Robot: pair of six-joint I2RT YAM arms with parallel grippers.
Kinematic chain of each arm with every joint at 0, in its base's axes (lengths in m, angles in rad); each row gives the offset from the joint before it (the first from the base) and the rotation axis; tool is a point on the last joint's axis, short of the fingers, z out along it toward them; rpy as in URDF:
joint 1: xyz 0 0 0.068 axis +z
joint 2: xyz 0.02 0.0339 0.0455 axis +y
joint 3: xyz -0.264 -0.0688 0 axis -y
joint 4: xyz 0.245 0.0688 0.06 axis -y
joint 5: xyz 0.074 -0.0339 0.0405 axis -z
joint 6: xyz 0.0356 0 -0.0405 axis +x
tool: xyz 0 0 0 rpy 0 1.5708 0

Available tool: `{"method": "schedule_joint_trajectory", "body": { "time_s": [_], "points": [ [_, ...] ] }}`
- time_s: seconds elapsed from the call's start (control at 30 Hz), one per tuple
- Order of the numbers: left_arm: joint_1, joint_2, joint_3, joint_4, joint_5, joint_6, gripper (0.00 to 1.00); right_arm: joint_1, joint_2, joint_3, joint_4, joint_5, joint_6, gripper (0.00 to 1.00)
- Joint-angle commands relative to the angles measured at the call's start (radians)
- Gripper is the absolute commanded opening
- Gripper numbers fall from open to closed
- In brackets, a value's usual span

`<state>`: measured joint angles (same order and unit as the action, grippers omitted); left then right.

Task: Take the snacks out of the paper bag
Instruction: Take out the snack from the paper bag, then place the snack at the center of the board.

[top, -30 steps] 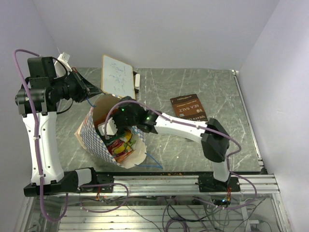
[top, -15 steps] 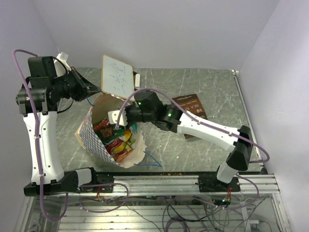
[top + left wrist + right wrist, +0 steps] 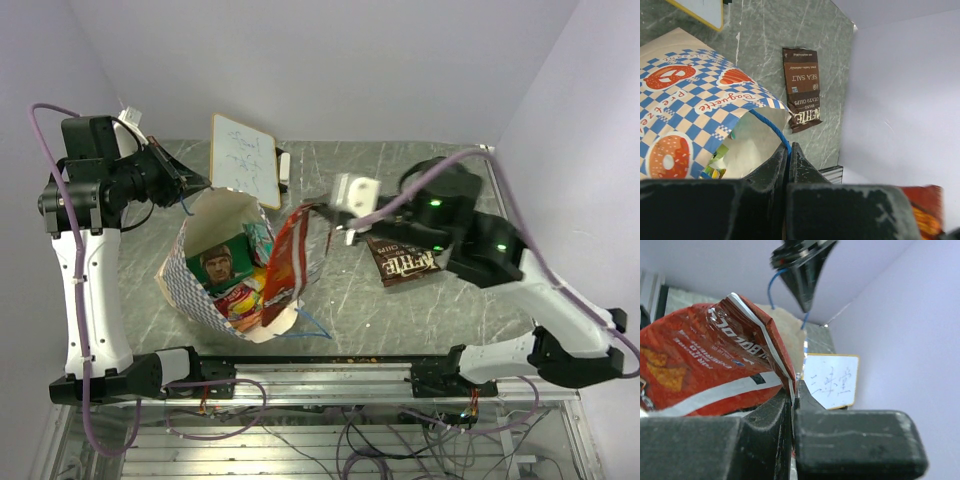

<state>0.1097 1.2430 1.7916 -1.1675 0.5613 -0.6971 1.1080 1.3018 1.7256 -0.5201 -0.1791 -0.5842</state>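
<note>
The paper bag (image 3: 190,285) stands open at the left, blue-and-white checkered outside. My left gripper (image 3: 190,186) is shut on its blue cord handle (image 3: 771,127) at the bag's far rim. A green snack (image 3: 222,266) and a red-yellow one (image 3: 246,300) lie inside. My right gripper (image 3: 318,213) is shut on the top edge of an orange-red snack packet (image 3: 288,262), which hangs over the bag's right rim. In the right wrist view that packet (image 3: 705,370) fills the left side. A brown "SEA SALT" snack (image 3: 402,262) lies flat on the table, partly under the right arm.
A white board with scribbles (image 3: 245,160) leans behind the bag, close to the left gripper. The table's metal rail (image 3: 380,370) runs along the near edge. A loose blue cord (image 3: 318,328) trails from the bag's near right corner.
The right arm has pulled up and back to the right, out of the bag, bringing the orange-red packet with it. The left arm has kept its hold on the handle.
</note>
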Motion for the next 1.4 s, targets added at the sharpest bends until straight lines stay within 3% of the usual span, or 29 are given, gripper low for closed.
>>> {"method": "schedule_joint_trajectory", "body": {
  "time_s": [0.0,0.13,0.27,0.4,0.63,0.8,1.0,1.1,1.37],
  "points": [
    [0.006,-0.018,-0.007,0.059,0.007,-0.018,0.07,0.003,-0.082,0.100,-0.061,0.134,0.125,0.00],
    [0.006,-0.010,0.011,0.060,0.003,-0.017,0.07,0.004,-0.103,0.155,-0.165,0.378,0.096,0.00],
    [0.006,-0.004,0.024,0.054,-0.004,-0.013,0.07,0.002,-0.138,0.078,-0.141,0.649,0.023,0.00],
    [0.006,0.005,0.037,0.026,-0.023,0.005,0.07,-0.049,-0.130,0.013,-0.089,0.718,-0.062,0.00],
    [0.008,0.024,0.042,0.010,-0.005,0.022,0.07,-0.505,-0.061,-0.183,0.026,0.315,-0.167,0.00],
    [0.008,0.066,0.094,-0.040,0.005,0.060,0.07,-0.717,-0.027,-0.414,0.325,0.087,-0.246,0.00],
    [0.007,0.112,0.130,-0.070,0.016,0.088,0.07,-0.839,0.079,-0.491,0.370,-0.091,-0.483,0.00],
    [0.008,0.122,0.119,-0.050,0.030,0.084,0.07,-0.897,0.113,-0.495,0.369,-0.162,-0.521,0.00],
    [0.007,0.158,0.111,-0.031,0.061,0.095,0.07,-0.933,0.215,-0.435,0.313,-0.172,-0.600,0.00]
  ]
}}
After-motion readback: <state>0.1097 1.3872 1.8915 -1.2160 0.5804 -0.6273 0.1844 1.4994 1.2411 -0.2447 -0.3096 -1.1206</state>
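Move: The right hand already holds the red Doritos bag, clear of the paper bag; the brown Kettle chips bag, where it is taken, lies about 19 cm ahead, 24 cm right and 45 cm below. The paper bag stands some 7 cm ahead, 17 cm left and 31 cm below, with the whiteboard about 42 cm ahead, 16 cm left and 43 cm below. From the left hand, the Kettle bag is roughly 8 cm ahead, 41 cm right and 38 cm below. Right hand carries the pinched Doritos bag some 30 cm forward, 25 right, then down over the Kettle bag. ##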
